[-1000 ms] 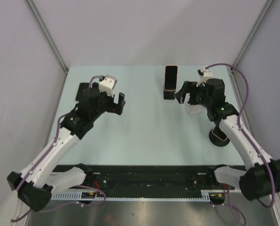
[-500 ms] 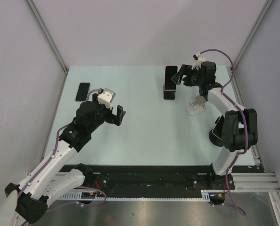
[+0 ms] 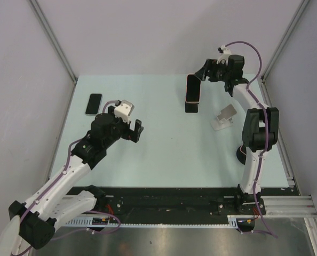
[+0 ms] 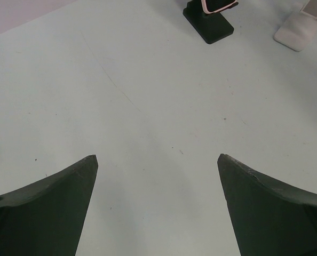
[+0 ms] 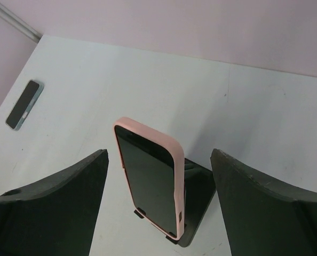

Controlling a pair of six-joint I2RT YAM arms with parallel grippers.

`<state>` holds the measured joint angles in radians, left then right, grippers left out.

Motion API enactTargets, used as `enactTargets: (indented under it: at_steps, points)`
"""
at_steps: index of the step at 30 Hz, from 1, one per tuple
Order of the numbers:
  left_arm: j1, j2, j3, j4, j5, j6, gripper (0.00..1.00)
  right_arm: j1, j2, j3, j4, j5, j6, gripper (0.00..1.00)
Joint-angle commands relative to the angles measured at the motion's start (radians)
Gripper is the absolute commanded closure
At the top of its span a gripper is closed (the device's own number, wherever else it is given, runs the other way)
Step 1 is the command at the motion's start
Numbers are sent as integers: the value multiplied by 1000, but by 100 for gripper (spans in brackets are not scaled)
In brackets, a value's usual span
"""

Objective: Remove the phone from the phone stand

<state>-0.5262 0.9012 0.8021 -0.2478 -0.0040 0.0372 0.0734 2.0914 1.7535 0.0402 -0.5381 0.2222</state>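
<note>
The phone (image 3: pixel 193 87), dark-screened in a pink case, leans upright in the black phone stand (image 3: pixel 190 106) at the back of the table. My right gripper (image 3: pixel 203 72) hovers just behind and above the phone's top. In the right wrist view the phone (image 5: pixel 150 184) stands between the two fingers of that gripper (image 5: pixel 158 154), open, with a gap on each side. The stand (image 5: pixel 198 197) shows behind it. My left gripper (image 3: pixel 136 129) is open over bare table at mid-left, and its wrist view (image 4: pixel 157 156) shows nothing between the fingers.
A second phone (image 3: pixel 94 103) lies flat near the left edge. A white stand (image 3: pixel 223 118) sits to the right of the black one, and a dark round object (image 3: pixel 245 155) lies behind the right arm. Walls close in the back and both sides.
The right arm has swung from beside the stand down and back to the phone's top, its jaws narrowing a little. The left arm sank a little, uncovering more of the flat phone.
</note>
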Motion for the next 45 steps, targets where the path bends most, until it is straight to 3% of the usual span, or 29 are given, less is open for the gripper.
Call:
enactTargets:
  at_steps: [1, 13, 20, 24, 38, 45]
  points:
    - [2, 4, -4, 36, 7, 44, 0, -4, 70, 109, -36, -80, -27, 18]
    - [0, 16, -6, 38, 7, 46, 0, -18, 153, 164, -49, -253, -20, 44]
    - [0, 15, -6, 38, 9, 46, 0, -27, 121, 115, 7, -276, -1, 82]
    - [0, 8, -6, 36, 9, 44, 0, -34, 81, 77, 35, -290, 9, 98]
    - [0, -7, -3, 38, 6, 17, 0, -40, -142, -132, 253, -323, 138, 100]
    - [0, -13, 9, 44, -22, -37, 0, -14, -319, -262, 317, -223, 235, 100]
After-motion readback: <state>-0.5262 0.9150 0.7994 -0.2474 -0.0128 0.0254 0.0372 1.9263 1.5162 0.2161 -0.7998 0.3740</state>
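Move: The phone to be taken, leaning in its black stand, has its middle some 5 cm left of the right hand, about 3 cm back and 7 cm below. The stand's base is roughly 4 cm back, 5 cm left and 16 cm below the hand; the empty white stand is about 12 cm back, 12 cm right and 15 cm below. From the left hand the phone is about 28 cm ahead, 24 cm right and 9 cm below. The phone's upper right edge is pinched by the right hand, which sinks about 4 cm and eases 2 cm left towards it, turning some 15 degrees counter-clockwise as its open fingers close. Keeping the grip, it then draws back about 5 cm and rises about 7 cm, ever faster, its left side rolling up slightly. ##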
